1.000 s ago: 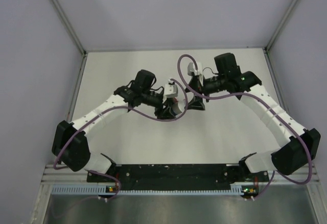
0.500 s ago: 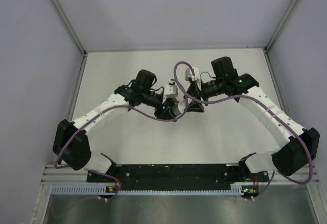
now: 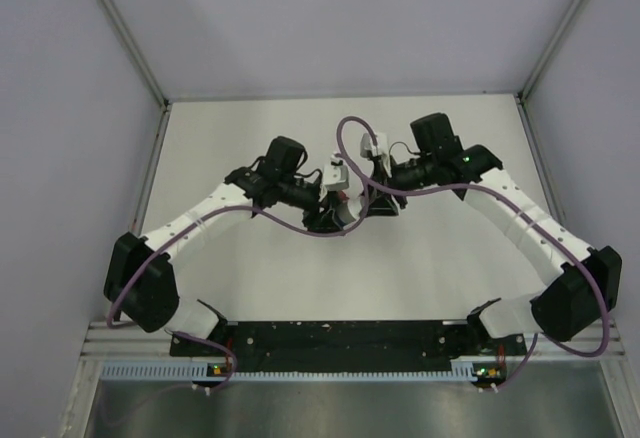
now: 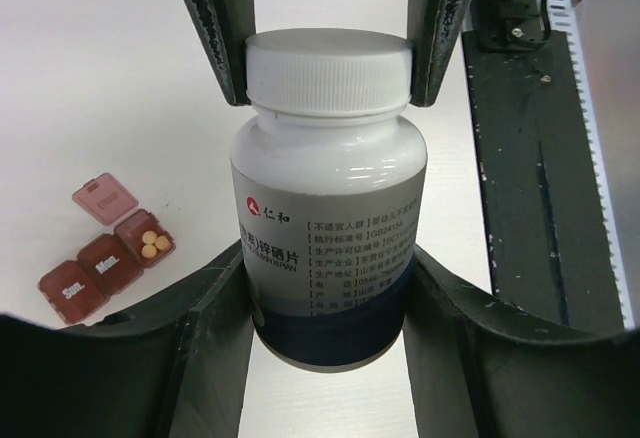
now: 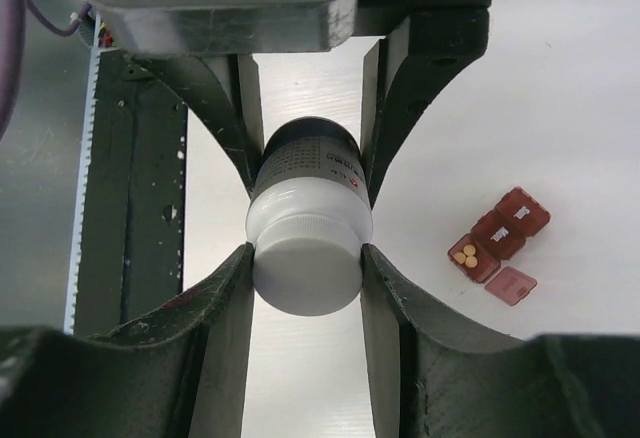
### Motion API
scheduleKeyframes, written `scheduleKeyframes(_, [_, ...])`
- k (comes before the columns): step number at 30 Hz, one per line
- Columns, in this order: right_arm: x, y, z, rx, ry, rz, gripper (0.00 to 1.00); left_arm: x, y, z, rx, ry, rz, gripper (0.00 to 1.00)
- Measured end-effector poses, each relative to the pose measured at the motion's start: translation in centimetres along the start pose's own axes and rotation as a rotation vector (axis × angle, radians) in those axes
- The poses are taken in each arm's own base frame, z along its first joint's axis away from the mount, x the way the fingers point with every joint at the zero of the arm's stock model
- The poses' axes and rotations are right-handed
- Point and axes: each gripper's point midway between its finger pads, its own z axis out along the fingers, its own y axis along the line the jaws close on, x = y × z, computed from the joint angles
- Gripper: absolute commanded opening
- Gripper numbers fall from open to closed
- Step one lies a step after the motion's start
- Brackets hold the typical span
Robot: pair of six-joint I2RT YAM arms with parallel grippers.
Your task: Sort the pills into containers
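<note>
A white pill bottle (image 4: 328,228) with a printed label and a dark blue band is held above the table between both grippers. My left gripper (image 4: 330,298) is shut on its lower body. My right gripper (image 5: 305,278) is shut on its white screw cap (image 5: 305,268). In the top view the two grippers meet at mid-table, left (image 3: 335,216) and right (image 3: 373,201). The containers (image 4: 105,263), a red-brown strip of three, lie on the table beside them. One end lid is open, with three yellow pills (image 4: 152,245) inside. The strip also shows in the right wrist view (image 5: 497,235).
The black base rail (image 3: 340,336) runs along the table's near edge and shows in the left wrist view (image 4: 530,158). Grey enclosure walls (image 3: 60,158) stand on the left, right and back. Purple cables (image 3: 350,138) loop over both wrists.
My right arm has closed its gripper on the bottle's cap. My left arm has stayed in place with the bottle.
</note>
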Motion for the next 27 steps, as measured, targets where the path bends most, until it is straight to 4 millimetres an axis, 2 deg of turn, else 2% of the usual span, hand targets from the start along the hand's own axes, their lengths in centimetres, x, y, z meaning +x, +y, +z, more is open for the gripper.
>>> scheduleKeyframes(3, [0.4, -0.8, 0.5, 0.017, 0.011, 0.058, 0.0, 0.7, 0.8, 0.0, -0.053, 0.015, -0.001, 0.0])
scheduleKeyframes(8, [1.4, -2.4, 2.0, 0.016, 0.036, 0.191, 0.0, 2.5, 2.5, -0.3, -0.175, 0.066, 0.001, 0.0])
scheduleKeyframes(19, [2.5, -6.5, 3.6, 0.003, -0.002, 0.48, 0.0, 4.2, 6.8, -1.1, -0.475, 0.123, 0.063, 0.0])
scheduleKeyframes(27, [3.4, -8.1, 4.7, -0.015, -0.023, 0.637, 0.0, 5.3, 8.5, -1.5, -0.648, 0.194, 0.098, 0.0])
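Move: The left hand already holds the pill bottle's body, with the cap some 5 cm to its right and 2 cm above. The right hand is already closed on the cap, the bottle's middle about 4 cm to its left and 2 cm below. The pill organizer lies on the table roughly 12 cm ahead of both hands, level sideways with the left hand and about 5 cm to the right hand's left, some 18 cm below the left and 22 cm below the right. Both hands carry the bottle 8 cm forward and 6 cm down towards the organizer, counter-twisting cap clockwise (from cap end). ##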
